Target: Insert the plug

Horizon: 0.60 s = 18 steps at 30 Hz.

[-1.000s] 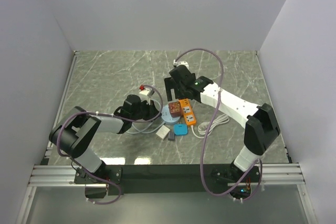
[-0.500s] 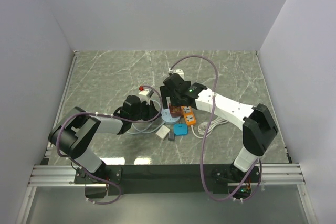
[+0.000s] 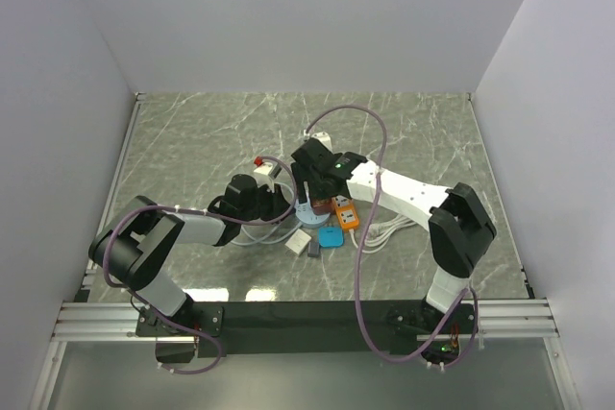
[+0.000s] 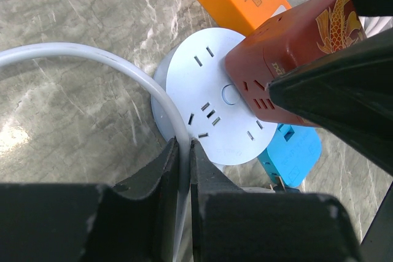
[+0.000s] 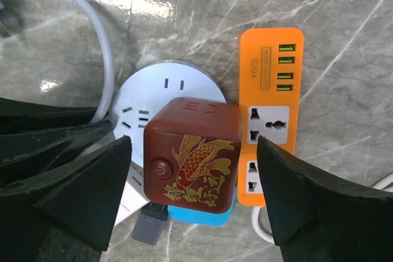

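Note:
A dark red cube plug (image 5: 193,151) with a gold fish print stands on the edge of the round pale-blue socket disc (image 5: 159,84); its prongs are hidden. My right gripper (image 5: 193,151) hangs open over the cube, one finger on each side with a gap to each. My left gripper (image 4: 184,151) is shut on the white cable (image 4: 92,56) right at the disc (image 4: 209,102). From above, the cube (image 3: 318,204) sits just right of the left gripper (image 3: 279,201), under the right gripper's jaws.
An orange power strip (image 5: 270,121) lies right against the cube's right side. A blue adapter (image 5: 196,216) and a grey plug (image 5: 150,225) lie just in front of it, next to a white adapter (image 3: 299,240). A white cord (image 3: 389,228) is coiled to the right.
The right arm has swung left and down from behind the orange strip to straddle the red cube, and its jaws have narrowed slightly. The left gripper has stayed shut on the cable.

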### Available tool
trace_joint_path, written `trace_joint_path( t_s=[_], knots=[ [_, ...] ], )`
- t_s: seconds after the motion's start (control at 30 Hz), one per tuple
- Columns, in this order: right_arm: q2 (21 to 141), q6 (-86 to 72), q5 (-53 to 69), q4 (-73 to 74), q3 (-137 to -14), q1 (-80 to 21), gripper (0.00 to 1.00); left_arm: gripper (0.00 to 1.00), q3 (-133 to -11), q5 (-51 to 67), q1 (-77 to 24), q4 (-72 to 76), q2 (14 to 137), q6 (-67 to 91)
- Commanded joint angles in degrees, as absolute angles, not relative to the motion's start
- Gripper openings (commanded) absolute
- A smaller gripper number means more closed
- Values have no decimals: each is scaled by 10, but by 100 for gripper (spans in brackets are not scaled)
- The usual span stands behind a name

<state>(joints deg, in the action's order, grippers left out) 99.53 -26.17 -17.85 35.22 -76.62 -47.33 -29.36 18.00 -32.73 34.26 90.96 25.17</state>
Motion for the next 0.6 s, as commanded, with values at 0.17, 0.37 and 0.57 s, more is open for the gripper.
trace_joint_path(
  t_s=[0.17, 0.37, 0.57],
  knots=[
    [1016, -272, -187, 368, -789, -478, 79, 0, -292, 175, -331, 357, 908, 252],
    [1020, -272, -204, 381, -793, -478, 64, 0, -292, 173, -331, 356, 906, 251],
    [1020, -274, -214, 381, -783, -473, 53, 1, -291, 171, -331, 355, 908, 251]
  ],
)
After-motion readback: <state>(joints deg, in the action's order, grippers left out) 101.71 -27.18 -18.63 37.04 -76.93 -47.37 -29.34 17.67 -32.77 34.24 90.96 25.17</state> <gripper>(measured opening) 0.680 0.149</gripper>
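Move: The brown plug cube sits right between the open fingers of the right hand, its middle about 3 cm below them. It stands on the round white socket, whose middle lies roughly 2 cm left and 1 cm back from the hand and 6 cm down. The orange power strip is some 5 cm to the right and 1 cm ahead, the blue socket about 7 cm back and 2 cm right. From the left hand the cube lies about 8 cm right and 2 cm ahead, slightly higher. Down first, about 1.5 cm over the brown cube, the right hand sinks while its fingers close from nearly wide open; it also drifts around half a centimetre to the right, then settles. Its two fingertips come onto the cube's left and right sides and grip it, the fingers stopping well short of shut. The left hand stays still, keeping its pinch on the grey cord beside the round socket. ##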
